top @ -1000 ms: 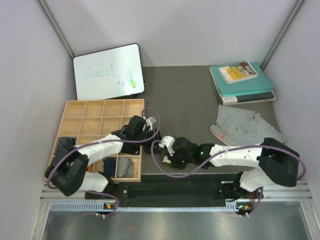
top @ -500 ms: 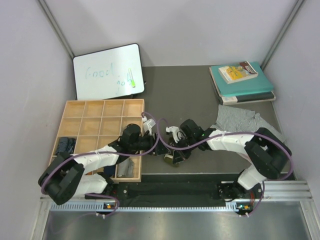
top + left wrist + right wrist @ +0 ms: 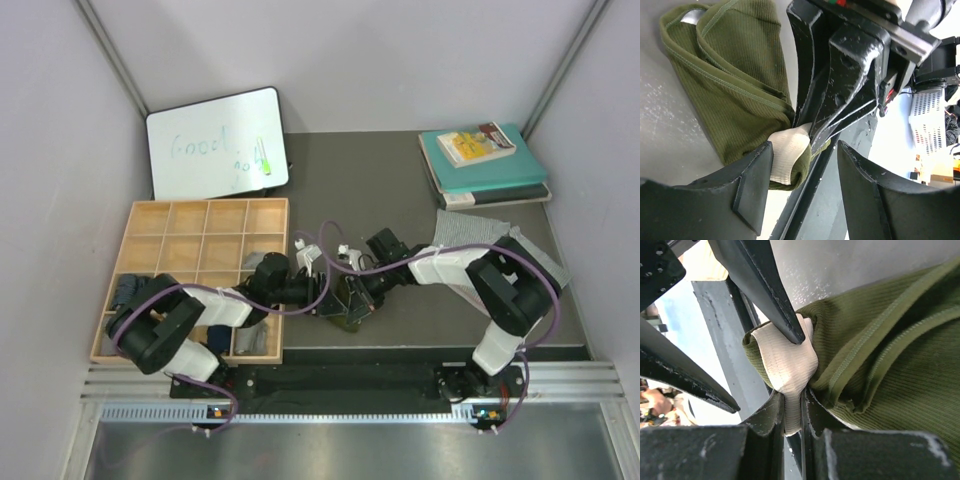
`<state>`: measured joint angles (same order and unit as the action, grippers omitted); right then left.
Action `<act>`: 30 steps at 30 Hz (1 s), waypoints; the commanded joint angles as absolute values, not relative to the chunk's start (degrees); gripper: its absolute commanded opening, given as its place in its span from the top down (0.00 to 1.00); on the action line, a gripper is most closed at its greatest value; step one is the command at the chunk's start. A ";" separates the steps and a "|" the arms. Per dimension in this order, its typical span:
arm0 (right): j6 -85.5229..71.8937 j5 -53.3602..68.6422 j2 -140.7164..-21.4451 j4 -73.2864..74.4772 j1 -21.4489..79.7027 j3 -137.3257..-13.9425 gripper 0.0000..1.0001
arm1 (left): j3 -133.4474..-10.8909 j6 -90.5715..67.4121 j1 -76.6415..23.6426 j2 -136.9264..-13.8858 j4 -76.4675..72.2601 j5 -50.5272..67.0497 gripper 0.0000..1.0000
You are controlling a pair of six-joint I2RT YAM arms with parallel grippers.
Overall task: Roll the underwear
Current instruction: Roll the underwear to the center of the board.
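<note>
The olive green underwear (image 3: 735, 80) lies bunched on the dark table near its front edge, seen from above as a small dark lump (image 3: 352, 310). My right gripper (image 3: 793, 415) is shut on its cream waistband (image 3: 787, 365). My left gripper (image 3: 805, 187) stands open, its jaws on either side of the waistband fold (image 3: 789, 157) and of the right gripper's tips. One left finger (image 3: 770, 295) touches the waistband from above. The finely patterned underwear (image 3: 462, 232) lies spread at the right, partly under the right arm. A light grey underwear (image 3: 252, 340) sits in a near compartment of the tray.
A wooden compartment tray (image 3: 190, 235) stands at the left with a dark item (image 3: 128, 290) in one cell. A whiteboard (image 3: 215, 142) leans at the back left. Teal books (image 3: 485, 165) are stacked at the back right. The table's front rail (image 3: 350, 380) runs just below the grippers.
My left gripper has stayed close to the olive underwear. The right arm has turned its gripper almost in place, keeping it shut on the garment.
</note>
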<state>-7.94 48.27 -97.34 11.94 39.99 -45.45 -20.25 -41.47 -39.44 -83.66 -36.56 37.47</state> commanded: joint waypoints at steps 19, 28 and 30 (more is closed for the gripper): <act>-10.01 53.88 -102.84 9.94 33.14 -48.52 0.85 | -19.16 -39.99 -41.48 -90.35 -40.53 37.54 1.00; -15.81 47.38 -90.72 7.39 32.52 -40.97 0.29 | -24.61 -38.67 -40.43 -90.70 -26.99 31.38 1.00; -18.35 44.75 -86.34 5.98 32.52 -37.99 0.26 | -25.40 -39.11 -40.17 -91.92 -26.63 31.73 1.00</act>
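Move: The underwear's beige waistband is already pinched between the right fingers; for the open left fingers it lies some 2 cm lower, about 1 cm to the right and level fore and aft. The garment's green body spreads beyond it, its middle roughly 5 cm ahead, 4 cm right and 3 cm below the left hand. A grey roll in the wooden box stands about 18 cm left of the left hand and 7 cm nearer the base. The waistband changes hands: the left gripper sinks some 2.5 cm onto it and shuts from over half open, pinching it, then edges forward about 1.5 cm. Meanwhile the right keeps its pinch, twisting its top forward some 10 degrees as it creeps ahead towards the green body; once the left has closed, the right opens wide, lets go and rises about 2 cm. ##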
